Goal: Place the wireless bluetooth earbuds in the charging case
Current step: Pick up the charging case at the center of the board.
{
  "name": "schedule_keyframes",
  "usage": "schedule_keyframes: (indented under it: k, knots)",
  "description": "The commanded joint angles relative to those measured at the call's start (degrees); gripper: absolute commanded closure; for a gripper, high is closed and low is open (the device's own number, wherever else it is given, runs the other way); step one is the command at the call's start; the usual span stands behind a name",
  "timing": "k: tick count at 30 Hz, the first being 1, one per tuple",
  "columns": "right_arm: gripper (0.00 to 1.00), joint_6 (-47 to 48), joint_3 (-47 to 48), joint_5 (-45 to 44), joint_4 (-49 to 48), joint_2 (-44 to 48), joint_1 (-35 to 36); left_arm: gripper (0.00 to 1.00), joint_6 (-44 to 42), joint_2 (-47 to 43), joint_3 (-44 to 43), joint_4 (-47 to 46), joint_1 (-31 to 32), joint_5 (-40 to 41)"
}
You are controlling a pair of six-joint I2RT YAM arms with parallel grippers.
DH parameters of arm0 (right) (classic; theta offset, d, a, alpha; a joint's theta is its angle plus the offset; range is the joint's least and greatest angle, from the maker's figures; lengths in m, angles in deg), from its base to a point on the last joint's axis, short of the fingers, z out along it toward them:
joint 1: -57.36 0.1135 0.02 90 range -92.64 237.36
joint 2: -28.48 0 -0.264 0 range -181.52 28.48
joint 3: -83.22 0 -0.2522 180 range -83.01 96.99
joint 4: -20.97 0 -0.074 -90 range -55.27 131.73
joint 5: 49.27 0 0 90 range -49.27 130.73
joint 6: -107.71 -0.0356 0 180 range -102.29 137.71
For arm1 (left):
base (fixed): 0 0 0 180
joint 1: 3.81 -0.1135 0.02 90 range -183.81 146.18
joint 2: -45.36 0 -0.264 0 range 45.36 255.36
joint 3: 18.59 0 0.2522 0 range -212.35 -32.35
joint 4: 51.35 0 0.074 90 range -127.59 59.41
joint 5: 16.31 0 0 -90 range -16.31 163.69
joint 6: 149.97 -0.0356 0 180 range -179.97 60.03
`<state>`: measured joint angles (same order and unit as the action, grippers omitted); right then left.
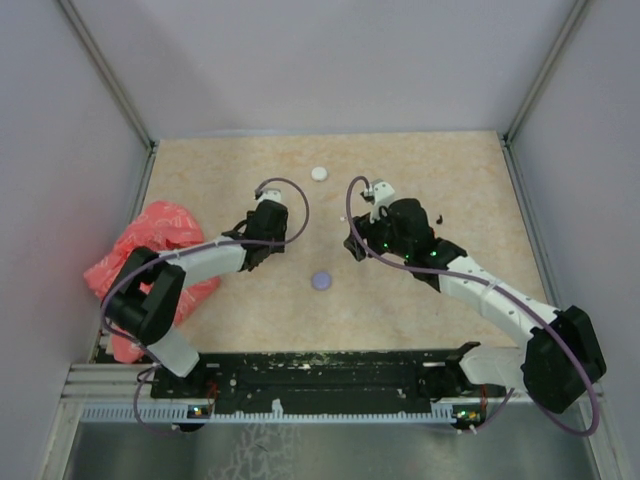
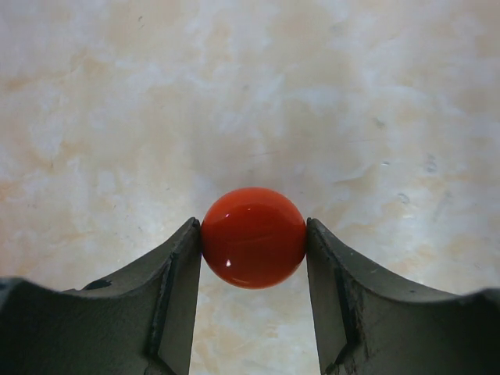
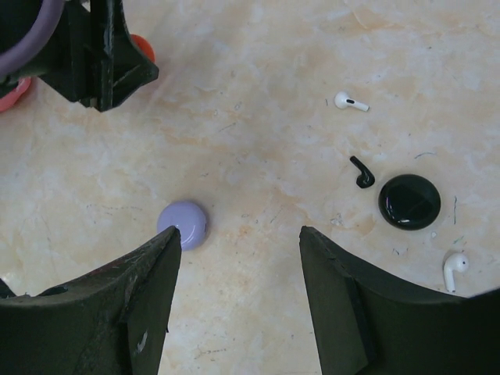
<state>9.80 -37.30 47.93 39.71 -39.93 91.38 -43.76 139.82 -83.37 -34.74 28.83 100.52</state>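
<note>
My left gripper (image 2: pixel 254 234) is shut on a glossy red round charging case (image 2: pixel 254 248), one finger pressed to each side, just above the table. In the top view the left gripper (image 1: pixel 262 240) covers that case. My right gripper (image 3: pixel 238 234) hangs open over bare table with nothing between its fingers. A lilac round case (image 3: pixel 182 225) lies just beside its left finger. To the right lie a black earbud (image 3: pixel 361 173), a black round case (image 3: pixel 409 201) and two white earbuds (image 3: pixel 350 101) (image 3: pixel 455 268). The right gripper (image 1: pixel 356 244) sits right of centre.
A white round case (image 1: pixel 319 173) lies at the back middle and the lilac case (image 1: pixel 321 281) lies between the arms. A crumpled red bag (image 1: pixel 150 250) sits against the left wall. Grey walls enclose the table (image 1: pixel 460 170) on three sides.
</note>
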Motion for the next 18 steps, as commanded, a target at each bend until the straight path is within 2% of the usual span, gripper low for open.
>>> schedule_keyframes:
  k: [1, 7, 9, 16, 18]
  knots:
    - [0.38, -2.6, 6.0, 2.3, 2.8, 0.1, -2.3, 0.5, -8.6, -6.0, 7.6, -19.9, 3.6, -0.1]
    - [0.38, -5.4, 10.2, 6.9, 5.4, -0.2, -2.6, 0.51, -16.5, -12.5, 17.7, -36.7, 7.0, -7.0]
    - [0.38, -5.5, 12.0, 8.1, 7.2, -1.2, -2.6, 0.57, -20.0, -14.5, 19.6, -39.8, 7.8, -11.5]
    - [0.39, -6.5, 18.0, 14.0, 9.6, -6.0, -2.1, 0.55, -24.4, -19.7, 25.6, -50.3, 10.5, -24.5]
    - [0.39, -6.8, 19.2, 15.9, 9.6, -7.3, -1.9, 0.59, -25.6, -21.2, 26.7, -52.4, 11.2, -28.2]
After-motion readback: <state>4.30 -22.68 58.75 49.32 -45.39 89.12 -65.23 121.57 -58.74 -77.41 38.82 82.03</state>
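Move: The left hand already holds the red charging case a few centimetres off the table; the open right fingers it is being carried to are about 24 cm to its right, 9 cm back and some 11 cm higher. The purple case lies roughly 15 cm to the left hand's right, 11 cm back and 3 cm below. From the right hand, the red case is about 24 cm left, 9 cm ahead and 11 cm below, the purple case 9 cm left, 2 cm back and 13 cm below. Keeping the red case pinched, the left fingers carry it about 9 cm right, 8 cm up and nearly 6 cm back, towards the right gripper, while the wrist swings some 35 degrees clockwise and tips the fingers up to roughly level. The right hand, empty and open, rises about 5 cm, then also eases nearly 3 cm left. ##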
